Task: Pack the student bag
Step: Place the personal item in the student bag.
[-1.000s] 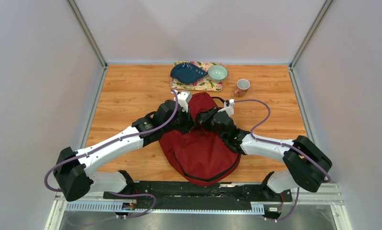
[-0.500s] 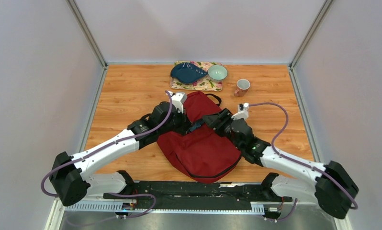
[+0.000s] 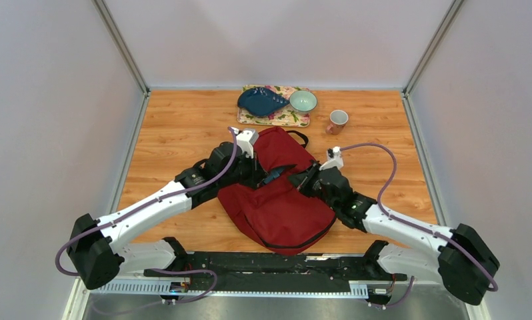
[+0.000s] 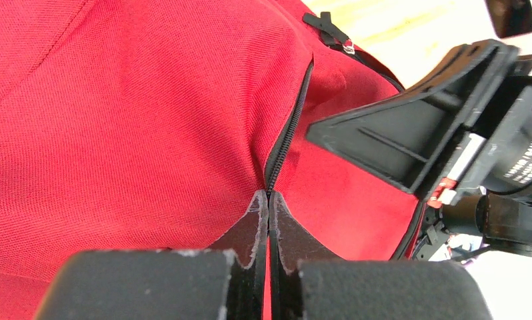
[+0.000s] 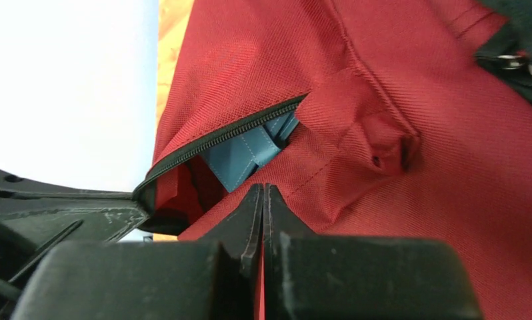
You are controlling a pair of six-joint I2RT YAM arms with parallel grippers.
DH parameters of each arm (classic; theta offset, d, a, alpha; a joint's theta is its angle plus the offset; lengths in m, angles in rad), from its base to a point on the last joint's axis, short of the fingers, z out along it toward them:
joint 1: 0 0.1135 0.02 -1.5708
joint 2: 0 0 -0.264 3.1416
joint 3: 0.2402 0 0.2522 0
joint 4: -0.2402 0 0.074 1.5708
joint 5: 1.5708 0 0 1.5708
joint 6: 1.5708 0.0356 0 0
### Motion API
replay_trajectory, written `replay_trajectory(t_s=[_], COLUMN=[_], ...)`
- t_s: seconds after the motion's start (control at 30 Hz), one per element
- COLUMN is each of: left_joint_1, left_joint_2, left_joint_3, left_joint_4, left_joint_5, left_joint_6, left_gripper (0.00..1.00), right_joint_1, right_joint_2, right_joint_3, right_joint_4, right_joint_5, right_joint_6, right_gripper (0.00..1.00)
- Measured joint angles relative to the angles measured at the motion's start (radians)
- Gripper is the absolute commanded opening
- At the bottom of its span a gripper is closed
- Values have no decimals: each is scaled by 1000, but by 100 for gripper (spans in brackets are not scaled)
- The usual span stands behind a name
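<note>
The dark red student bag [image 3: 277,200] lies flat in the middle of the table, its zip [image 4: 287,137] partly undone. My left gripper [image 3: 255,175] is shut on the bag's fabric right at the zip edge [image 4: 269,197], and the cloth bunches toward its tips. A blue wallet [image 5: 247,155] sits inside the opening, also visible from above [image 3: 274,176]. My right gripper [image 3: 303,181] is shut, its tips [image 5: 263,189] against the red cloth just below the opening, with nothing visibly held.
At the back of the table a floral tray [image 3: 287,120] carries a dark blue leaf-shaped dish [image 3: 260,101] and a pale green bowl [image 3: 303,101]. A brown mug [image 3: 337,121] stands to its right. Grey walls enclose the table.
My right arm moved its gripper toward the front of the table, still close to the bag opening. Its gripper opened, then shut again. The blue wallet now shows inside the opening. The left gripper kept its hold.
</note>
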Motion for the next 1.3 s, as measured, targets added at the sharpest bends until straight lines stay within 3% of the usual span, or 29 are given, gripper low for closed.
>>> replay_trajectory(t_s=[0.37,0.97,1.3], left_joint_1=[3,3,3], left_joint_2=[0,2,5], left_joint_3=[0,0,0], left_joint_4=[-1,-2,-2], left_joint_5=[26,26,41], left_joint_6=[-9,-9,-17], left_gripper=[0,0,0], right_joint_1=[0,0,-1], right_joint_2=[288,256,370], right_joint_3=[163,137,172], right_joint_4=[21,-15,61], right_joint_5=[-107,-97,-109], right_joint_6=[-20,-21,-21], right_gripper=[0,0,0])
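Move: The blue wallet, the personal item, is half tucked under the lifted zip edge of the bag's front pocket. It lies about 5 cm left, 3 cm ahead and 5 cm below the right fingertips. From the left fingertips, already pinching that edge, it lies some 3 cm right, 1 cm ahead and 4 cm below. The bag's carry loop is roughly 14 cm ahead of the right hand, 3 cm right and 8 cm lower. Leftward and down, a little forward, the right hand drives its shut fingers about 5 cm towards the wallet. It backs off about a centimetre, then dips again until the tips sit under the zip edge inside the pocket mouth, roughly 4 cm lower than before. Its wrist tips down slightly; the left fingers keep the edge pinched and lifted. ##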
